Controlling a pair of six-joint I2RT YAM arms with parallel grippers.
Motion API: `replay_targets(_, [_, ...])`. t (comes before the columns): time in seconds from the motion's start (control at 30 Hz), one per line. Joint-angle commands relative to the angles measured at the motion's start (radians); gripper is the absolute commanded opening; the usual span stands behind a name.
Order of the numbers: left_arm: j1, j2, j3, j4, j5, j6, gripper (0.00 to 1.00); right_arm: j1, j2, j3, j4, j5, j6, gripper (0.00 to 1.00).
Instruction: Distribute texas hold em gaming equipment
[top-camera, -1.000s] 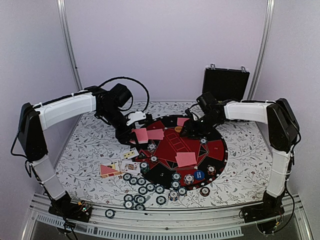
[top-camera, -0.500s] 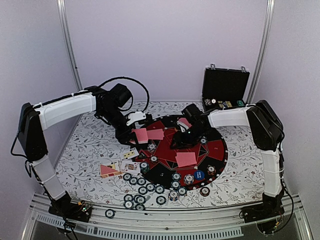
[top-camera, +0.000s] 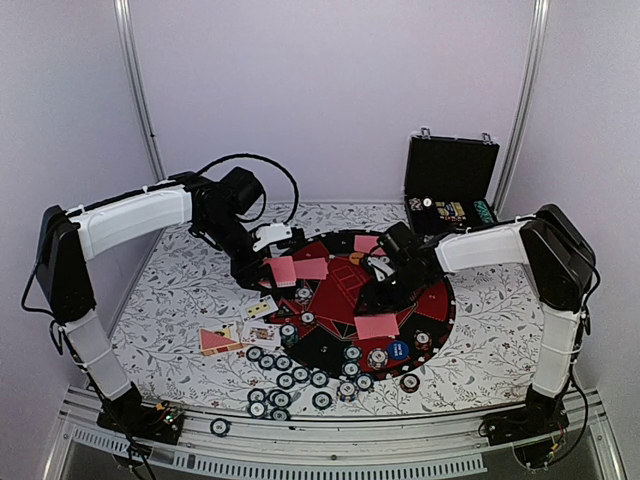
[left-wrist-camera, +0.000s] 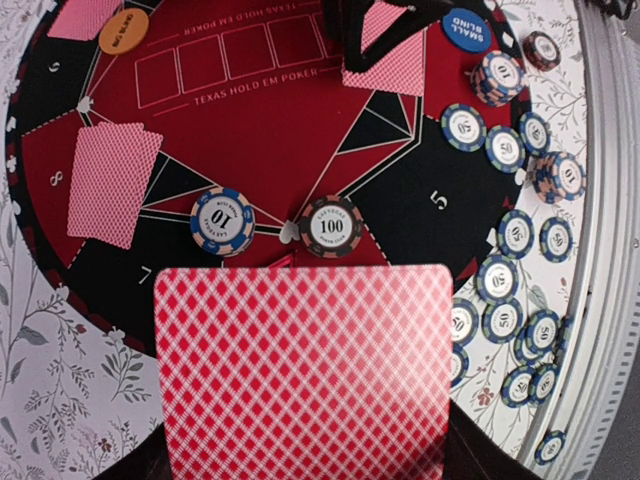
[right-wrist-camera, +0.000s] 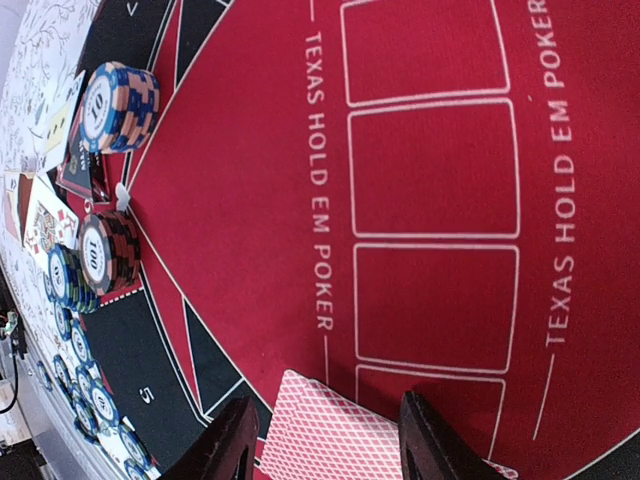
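Observation:
A deck of red-backed playing cards (left-wrist-camera: 300, 370) fills the bottom of the left wrist view, and my left gripper (top-camera: 268, 262) is shut on it above the mat's left edge. My right gripper (right-wrist-camera: 325, 402) stands open low over the mat's middle. A face-down card (right-wrist-camera: 330, 435) lies between and below its fingers (right-wrist-camera: 235, 440). More face-down cards (left-wrist-camera: 105, 182) lie on the round red-and-black mat (top-camera: 340, 285). A "10" chip (left-wrist-camera: 221, 220) and a "100" chip (left-wrist-camera: 332, 227) sit on the mat. An orange button (left-wrist-camera: 123, 30) and a blue button (left-wrist-camera: 466, 28) also rest there.
Several loose chips (top-camera: 285, 378) are scattered off the mat's front-left edge. Face-up cards (top-camera: 218, 340) lie on the flowered cloth to the left. The black hinged case (top-camera: 450, 180) stands open at the back right. One chip (top-camera: 219, 427) sits on the front rail.
My right arm has swung from the mat's back edge toward its middle, down over the face-down card, with its jaws narrowing a little. The left arm has stayed put.

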Motion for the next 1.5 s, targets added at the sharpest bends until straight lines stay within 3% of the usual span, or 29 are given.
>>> replay_targets(0.0, [-0.003,-0.027,0.012,0.007,0.012,-0.005,0.15,0.007,-0.026,-0.074,-0.079,0.019,0.028,0.51])
replay_targets(0.4, [-0.003,-0.030,0.007,0.007,0.012,0.001,0.15,0.007,-0.126,-0.060,-0.145,0.010,0.022,0.49])
replay_targets(0.5, [-0.003,-0.031,0.009,0.007,0.013,0.002,0.15,0.007,-0.150,-0.004,-0.139,-0.007,0.039,0.54])
replay_targets(0.73, [-0.003,-0.031,0.015,0.007,0.014,0.002,0.15,0.007,-0.144,0.071,0.141,-0.288,0.200,0.71])
replay_targets(0.97, [-0.005,-0.029,0.023,0.008,0.023,-0.001,0.15,0.009,-0.019,0.103,0.529,-0.556,0.471,0.77])
replay_targets(1.47, [-0.007,-0.021,0.027,0.022,0.026,-0.001,0.15,0.064,0.184,0.287,0.618,-0.640,0.589,0.80])
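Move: The deck in the left gripper lies about 17 cm to the right hand's left, level ahead and some 12 cm higher; it sits right at the left hand's own fingertips. The pink card pair on the mat is just under the right fingers, its middle about 3 cm back and 2 cm right. The small blind button is some 9 cm back and 7 cm right; another card pair is about 10 cm ahead and 12 cm left. Right fingers drag the card pair about 4 cm back-right, lift, then swing up-left, opening and tilting, towards the deck. ##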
